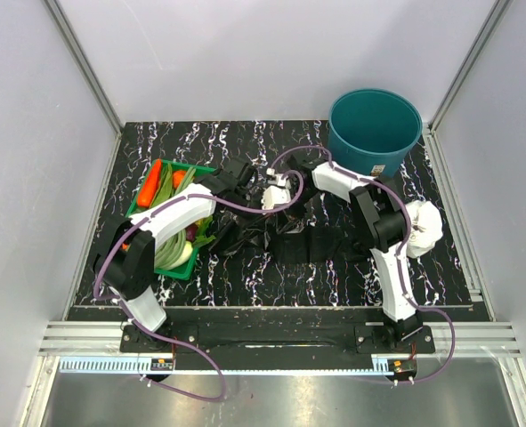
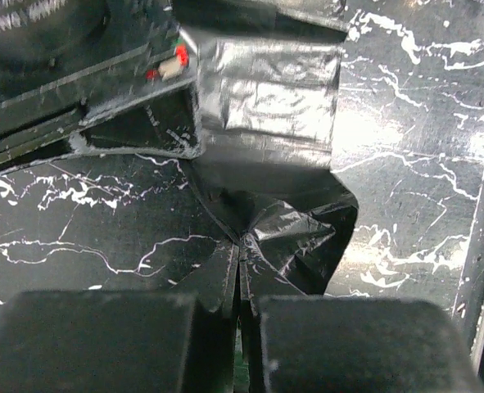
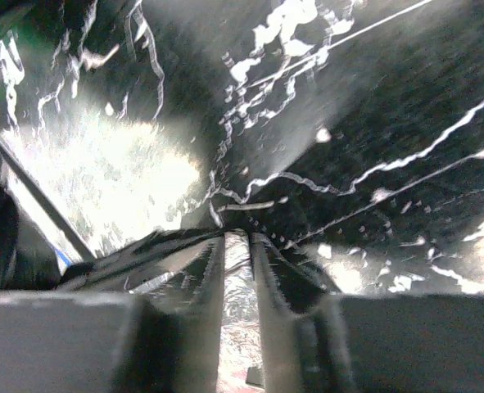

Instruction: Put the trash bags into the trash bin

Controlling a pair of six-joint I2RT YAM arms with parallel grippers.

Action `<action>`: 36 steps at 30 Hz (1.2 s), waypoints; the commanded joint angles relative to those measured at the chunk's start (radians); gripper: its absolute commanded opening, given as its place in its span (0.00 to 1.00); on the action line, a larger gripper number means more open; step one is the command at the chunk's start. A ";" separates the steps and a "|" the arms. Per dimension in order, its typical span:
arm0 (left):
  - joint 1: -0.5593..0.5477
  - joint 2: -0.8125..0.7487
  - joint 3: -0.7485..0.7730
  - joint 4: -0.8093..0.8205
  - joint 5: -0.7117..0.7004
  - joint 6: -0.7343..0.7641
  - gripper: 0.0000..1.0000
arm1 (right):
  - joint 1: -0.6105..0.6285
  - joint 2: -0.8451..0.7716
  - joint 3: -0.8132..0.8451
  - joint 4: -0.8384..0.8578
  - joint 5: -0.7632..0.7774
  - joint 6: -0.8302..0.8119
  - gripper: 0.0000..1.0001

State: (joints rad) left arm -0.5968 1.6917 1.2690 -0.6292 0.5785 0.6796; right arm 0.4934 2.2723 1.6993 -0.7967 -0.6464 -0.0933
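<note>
Black glossy trash bags [image 1: 276, 233] lie crumpled in the middle of the marbled table. My left gripper [image 1: 241, 181] is shut on a pinched corner of one trash bag [image 2: 270, 115], whose film fans out ahead of the fingertips [image 2: 225, 282]. Close opposite it, my right gripper [image 1: 272, 193] hovers low over the same heap. Its jaws [image 3: 237, 241] stand a narrow gap apart, and crinkled film [image 3: 238, 303] shows in that gap. The teal trash bin [image 1: 375, 130] stands upright at the back right, away from both grippers.
A shallow green tray [image 1: 184, 267] of vegetables sits at the left, partly under my left arm. A white crumpled wad [image 1: 425, 227] lies right of my right arm. Grey walls enclose the table on three sides.
</note>
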 commanded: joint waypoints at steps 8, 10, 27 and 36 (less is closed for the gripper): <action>-0.001 -0.038 0.003 -0.075 -0.144 0.129 0.00 | -0.050 -0.206 -0.027 -0.128 -0.097 -0.361 0.76; -0.003 -0.035 0.001 -0.076 -0.134 0.133 0.00 | -0.049 -0.204 -0.024 -0.133 -0.117 -0.394 0.77; -0.003 -0.055 0.030 -0.150 -0.066 0.242 0.00 | -0.004 -0.039 0.154 -0.124 -0.254 -0.631 0.82; -0.004 -0.040 0.053 -0.164 -0.063 0.250 0.00 | 0.028 -0.010 0.123 -0.174 -0.348 -0.741 0.83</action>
State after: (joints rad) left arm -0.5976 1.6875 1.2747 -0.7933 0.4725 0.9066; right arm 0.4934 2.2616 1.8130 -0.9466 -0.9115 -0.7647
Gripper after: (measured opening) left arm 0.013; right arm 0.830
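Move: My left fingers already pinch the bunched neck of the black trash bag. From my right fingertips, that neck lies about 5 cm back, 2 cm left and some 6 cm higher. The bag's flat part is roughly 9 cm back and 8 cm right of my right hand, just below it, and the bin stands 9 cm ahead and 21 cm right. From my left hand, the vegetable crate is level fore and aft, some 23 cm left and 6 cm lower. My right hand opens its barely parted fingers wide and lets go of the bag strand at their tips. It backs off right and rises about 6 cm, then swings left over the bag and sinks slightly, turning some 30 degrees counter-clockwise and tilting. My left hand keeps its shut pinch on the neck and draws left about 3 cm, easing a little down. ##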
